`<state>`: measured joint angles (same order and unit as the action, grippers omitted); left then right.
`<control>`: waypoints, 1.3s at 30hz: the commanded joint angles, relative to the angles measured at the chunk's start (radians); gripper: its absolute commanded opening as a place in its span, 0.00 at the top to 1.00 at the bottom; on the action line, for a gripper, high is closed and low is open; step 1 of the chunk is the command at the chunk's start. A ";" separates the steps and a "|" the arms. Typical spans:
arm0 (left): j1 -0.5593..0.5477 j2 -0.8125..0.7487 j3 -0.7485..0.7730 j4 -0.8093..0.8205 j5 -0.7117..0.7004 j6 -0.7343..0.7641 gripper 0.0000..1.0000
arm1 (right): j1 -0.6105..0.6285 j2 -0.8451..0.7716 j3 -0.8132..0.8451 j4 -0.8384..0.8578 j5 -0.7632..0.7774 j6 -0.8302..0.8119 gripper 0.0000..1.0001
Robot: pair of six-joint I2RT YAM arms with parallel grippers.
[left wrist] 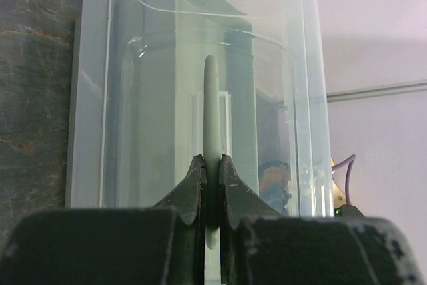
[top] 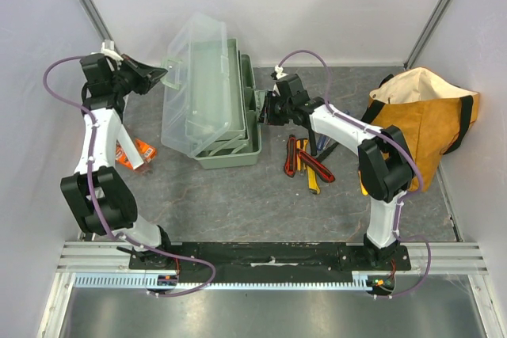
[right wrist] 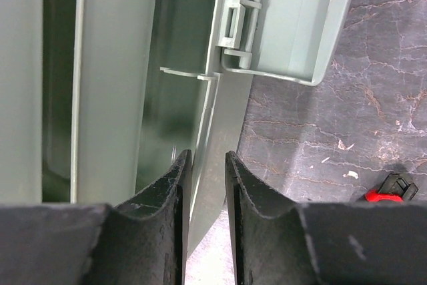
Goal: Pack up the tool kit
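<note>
The pale green toolbox (top: 231, 154) stands open at the back of the table, its translucent lid (top: 198, 85) tipped up to the left. My left gripper (top: 162, 77) is shut on the lid's green handle (left wrist: 211, 105), which is pinched between the fingertips (left wrist: 211, 165). My right gripper (top: 263, 108) is at the box's right side. Its jaws (right wrist: 208, 158) straddle the thin green wall (right wrist: 227, 111), still a little apart, with a gap on the right side. An inner tray (right wrist: 300, 25) hangs just above. Red and yellow hand tools (top: 305, 160) lie on the table right of the box.
An orange-tan fabric bag (top: 428, 128) with black straps sits at the far right. A small orange item (top: 142, 150) lies by the left arm. A red and black tool (right wrist: 390, 190) lies on the dark stone-patterned tabletop (right wrist: 347, 125). White walls enclose the table.
</note>
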<state>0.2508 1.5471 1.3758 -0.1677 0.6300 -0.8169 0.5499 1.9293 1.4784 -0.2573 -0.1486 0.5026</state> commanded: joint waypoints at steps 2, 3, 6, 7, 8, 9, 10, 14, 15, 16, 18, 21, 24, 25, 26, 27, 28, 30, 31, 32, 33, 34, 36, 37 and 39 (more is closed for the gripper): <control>0.096 -0.035 -0.021 0.086 0.068 -0.025 0.98 | -0.015 0.028 0.007 -0.082 0.142 -0.009 0.72; 0.108 -0.030 -0.024 0.089 0.077 -0.028 0.98 | -0.015 0.027 0.003 -0.083 0.170 -0.006 0.75; 0.146 -0.021 -0.044 0.105 0.109 -0.030 0.98 | -0.015 0.019 -0.007 -0.094 0.208 0.010 0.85; 0.160 -0.013 -0.049 0.106 0.118 -0.030 0.98 | -0.015 0.016 -0.010 -0.097 0.218 0.013 0.86; 0.171 -0.009 -0.053 0.109 0.131 -0.027 0.98 | -0.016 0.013 -0.013 -0.100 0.228 0.019 0.88; 0.182 -0.005 -0.060 0.114 0.141 -0.025 0.98 | -0.016 0.011 -0.018 -0.099 0.236 0.022 0.89; 0.191 -0.001 -0.063 0.117 0.151 -0.019 0.98 | -0.015 0.010 -0.021 -0.099 0.242 0.025 0.89; 0.218 0.013 -0.058 0.093 0.169 0.047 0.98 | -0.018 0.000 -0.033 -0.105 0.276 0.037 0.93; 0.223 0.016 -0.054 0.077 0.163 0.062 0.98 | -0.019 -0.003 -0.036 -0.106 0.285 0.042 0.94; 0.229 0.021 -0.054 0.068 0.154 0.073 0.98 | -0.021 -0.004 -0.041 -0.105 0.294 0.048 0.95; 0.234 0.036 -0.054 0.062 0.145 0.085 0.98 | -0.024 -0.004 -0.049 -0.123 0.328 0.065 0.96; 0.237 0.073 -0.053 0.062 0.160 0.091 0.98 | -0.039 -0.013 -0.072 -0.131 0.359 0.092 0.97; 0.237 0.099 -0.061 0.077 0.181 0.090 0.98 | -0.056 -0.027 -0.098 -0.131 0.377 0.116 0.98; 0.235 0.106 -0.063 0.082 0.188 0.091 0.98 | -0.056 -0.035 -0.105 -0.128 0.385 0.122 0.98; 0.235 0.116 -0.063 0.083 0.195 0.091 0.98 | -0.061 -0.041 -0.115 -0.126 0.391 0.126 0.98; 0.237 0.125 -0.061 0.085 0.200 0.090 0.94 | -0.062 -0.046 -0.121 -0.128 0.397 0.134 0.98; 0.235 0.134 -0.058 0.085 0.207 0.088 0.88 | -0.062 -0.050 -0.130 -0.123 0.400 0.136 0.98; 0.235 0.152 -0.054 0.089 0.232 0.067 0.73 | -0.067 -0.058 -0.144 -0.109 0.397 0.143 0.98; 0.235 0.163 -0.055 0.097 0.249 0.055 0.61 | -0.065 -0.059 -0.145 -0.105 0.394 0.143 0.98; 0.234 0.171 -0.057 0.103 0.257 0.045 0.52 | -0.067 -0.059 -0.147 -0.100 0.389 0.145 0.98; 0.232 0.179 -0.061 0.109 0.264 0.042 0.45 | -0.067 -0.058 -0.145 -0.100 0.389 0.148 0.98; 0.232 0.185 -0.069 0.117 0.270 0.041 0.40 | -0.068 -0.058 -0.144 -0.099 0.388 0.151 0.98; 0.229 0.197 -0.078 0.120 0.273 0.042 0.31 | -0.073 -0.056 -0.141 -0.096 0.385 0.159 0.98; 0.231 0.199 -0.086 0.123 0.272 0.042 0.30 | -0.076 -0.056 -0.138 -0.096 0.383 0.160 0.98; 0.232 0.203 -0.095 0.122 0.254 0.042 0.23 | -0.080 -0.058 -0.141 -0.096 0.382 0.166 0.97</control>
<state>0.4877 1.7477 1.2949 -0.0982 0.8337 -0.7574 0.5026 1.8515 1.3800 -0.2192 0.1368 0.6621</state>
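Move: The left gripper still holds the clear lid's handle; the lid's open side lies about 9 cm left and 10 cm lower. From this gripper the trays stand some 12 cm right and 10 cm down, the orange packet about 13 cm left, 7 cm back, on the table. At the right gripper is the toolbox's right rim, between its half-open fingers; from that gripper the latch is about 6 cm ahead, the red knife 9 cm back and 8 cm right, the hammer 14 cm right. Swing the left gripper some 9 cm left with the lid handle, then sink about 10 cm beside the toolbox, and open the fingers wide to let go of it. Meanwhile close the right fingers to pinch the toolbox's right rim and draw it about 6 cm right and slightly forward, turning the wrist some 20 degrees clockwise. ##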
